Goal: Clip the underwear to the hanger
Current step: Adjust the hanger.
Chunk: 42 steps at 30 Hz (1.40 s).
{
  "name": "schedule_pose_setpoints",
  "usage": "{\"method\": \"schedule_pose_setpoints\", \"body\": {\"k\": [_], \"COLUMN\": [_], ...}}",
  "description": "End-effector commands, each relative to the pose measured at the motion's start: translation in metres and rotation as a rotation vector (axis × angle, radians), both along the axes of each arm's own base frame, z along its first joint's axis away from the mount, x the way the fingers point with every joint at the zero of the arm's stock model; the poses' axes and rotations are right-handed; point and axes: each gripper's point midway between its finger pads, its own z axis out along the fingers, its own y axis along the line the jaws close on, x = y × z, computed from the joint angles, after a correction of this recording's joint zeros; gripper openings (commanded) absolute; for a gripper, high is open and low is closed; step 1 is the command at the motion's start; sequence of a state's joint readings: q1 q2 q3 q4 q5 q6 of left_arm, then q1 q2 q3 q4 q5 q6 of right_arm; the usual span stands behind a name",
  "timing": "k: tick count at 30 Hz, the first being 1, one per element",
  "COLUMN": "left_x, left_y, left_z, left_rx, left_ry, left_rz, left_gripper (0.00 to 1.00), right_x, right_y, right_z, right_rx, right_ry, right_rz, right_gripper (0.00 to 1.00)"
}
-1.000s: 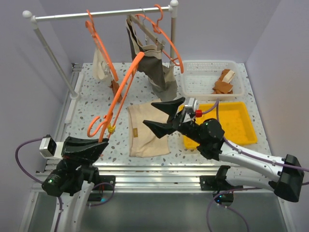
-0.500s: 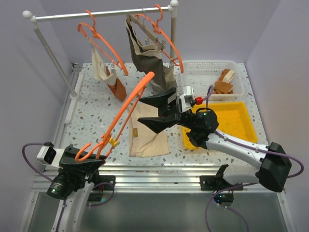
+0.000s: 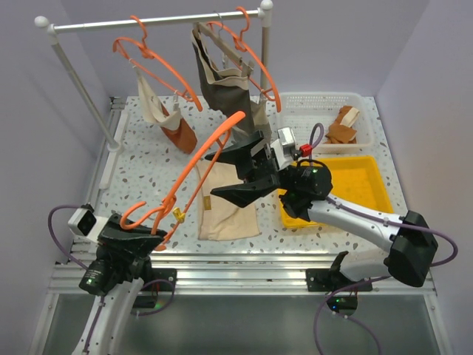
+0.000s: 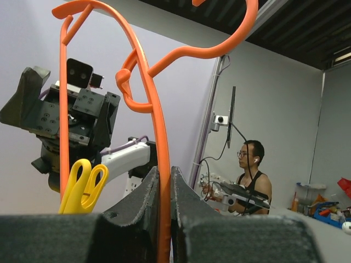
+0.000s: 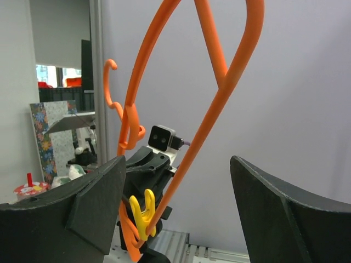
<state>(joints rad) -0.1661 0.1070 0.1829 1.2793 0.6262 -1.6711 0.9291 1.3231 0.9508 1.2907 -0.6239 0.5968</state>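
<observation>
My left gripper [image 3: 151, 231] is shut on the bright orange hanger [image 3: 203, 155], near its hook end, and holds it slanting up and to the right above the table. In the left wrist view the hanger [image 4: 159, 109] rises straight from between the closed jaws [image 4: 163, 181]. A yellow clip [image 3: 177, 216] hangs on the hanger's lower bar. The cream underwear [image 3: 225, 218] lies flat on the table under the right arm. My right gripper [image 3: 213, 175] is open, its fingertips just right of the hanger; in the right wrist view the hanger [image 5: 219, 82] crosses the gap in front of the fingers [image 5: 178, 164], with the clip [image 5: 142, 213] below.
A white rail [image 3: 155, 21] at the back carries other orange hangers, one with cream and rust cloth [image 3: 166, 118] and one with a dark garment [image 3: 229, 85]. A white basket [image 3: 321, 118] with rust cloths and a yellow tray [image 3: 362, 185] stand at the right.
The left arm has tipped the hanger lower and further right. My right gripper has moved left and back toward it, still open. The clothes on the rail have swung.
</observation>
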Motion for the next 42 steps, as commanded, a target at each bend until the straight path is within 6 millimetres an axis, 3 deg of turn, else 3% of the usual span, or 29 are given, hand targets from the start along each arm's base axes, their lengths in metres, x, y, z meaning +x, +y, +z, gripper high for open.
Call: {"method": "schedule_pose_setpoints", "body": {"k": [1, 5, 7, 12, 13, 16, 17, 21, 25, 26, 27, 30, 36, 42], "left_x": [-0.017, -0.016, -0.012, -0.005, -0.004, 0.008, 0.012, 0.032, 0.065, 0.065, 0.072, 0.098, 0.111, 0.139], "left_y": [0.005, 0.006, 0.005, 0.004, 0.003, 0.000, -0.001, -0.007, -0.014, -0.013, -0.014, -0.016, -0.021, -0.018], "left_z": [0.004, 0.001, -0.002, -0.006, -0.007, -0.010, -0.011, -0.019, -0.030, -0.027, -0.028, -0.040, -0.052, -0.082], "left_rx": [-0.034, -0.043, -0.044, -0.041, -0.037, -0.017, -0.012, 0.037, 0.128, 0.139, 0.167, 0.263, 0.349, 0.464], "left_ry": [-0.066, -0.058, -0.036, -0.029, -0.030, -0.006, 0.000, 0.007, 0.067, 0.054, 0.032, 0.101, 0.075, 0.159], "left_rz": [-0.040, -0.068, -0.085, -0.070, -0.063, -0.025, -0.014, 0.090, 0.221, 0.251, 0.312, 0.402, 0.444, 0.542], "left_gripper": [0.00, 0.00, 0.00, 0.00, 0.00, 0.00, 0.00, 0.08, 0.30, 0.34, 0.42, 0.52, 0.59, 0.60], "right_x": [-0.013, -0.016, -0.015, -0.016, -0.016, -0.015, -0.016, -0.012, 0.000, 0.008, 0.008, 0.015, 0.027, 0.037], "right_y": [-0.005, -0.005, -0.003, -0.002, -0.002, -0.003, -0.005, -0.010, -0.017, -0.017, -0.024, -0.027, -0.025, -0.020], "right_z": [0.018, 0.022, 0.022, 0.019, 0.017, 0.007, 0.007, 0.000, -0.012, -0.018, -0.014, -0.022, -0.025, -0.020], "right_rx": [0.038, 0.043, 0.037, 0.020, 0.014, -0.010, -0.014, -0.044, -0.085, -0.107, -0.095, -0.126, -0.126, -0.103], "right_ry": [-0.066, -0.084, -0.089, -0.085, -0.088, -0.070, -0.065, -0.014, 0.062, 0.108, 0.105, 0.158, 0.216, 0.237], "right_rz": [0.052, 0.070, 0.076, 0.082, 0.077, 0.058, 0.055, 0.013, -0.084, -0.121, -0.150, -0.194, -0.229, -0.246], "right_gripper": [0.80, 0.79, 0.72, 0.39, 0.20, 0.02, 0.00, 0.00, 0.00, 0.00, 0.00, 0.00, 0.00, 0.00]}}
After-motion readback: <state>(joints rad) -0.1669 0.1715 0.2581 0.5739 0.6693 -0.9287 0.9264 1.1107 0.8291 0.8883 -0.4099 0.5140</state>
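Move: The hanger's bare far shoulder already lies between the right hand's open fingers, level with them and about 1 cm to their left; the yellow clip on its lower bar is some 6 cm back, 6 cm left and 4 cm lower. From the left hand, which holds the near shoulder, the hanger's neck is about 4 cm ahead, 2 cm right and 9 cm up, and the clip 4 cm ahead, 4 cm right and 3 cm up. The right fingers close on the hanger's far shoulder, while the left ones still hold its near side. Then the left fingers open to let it go, and that hand runs on forward, about 13 cm in all, sinking 7 cm and turning some 35 degrees, mostly counter-clockwise and left side up, its open fingers still straddling the hanger. The right, keeping its pinch, shifts a little right, then eases forward and down about 4 cm. ##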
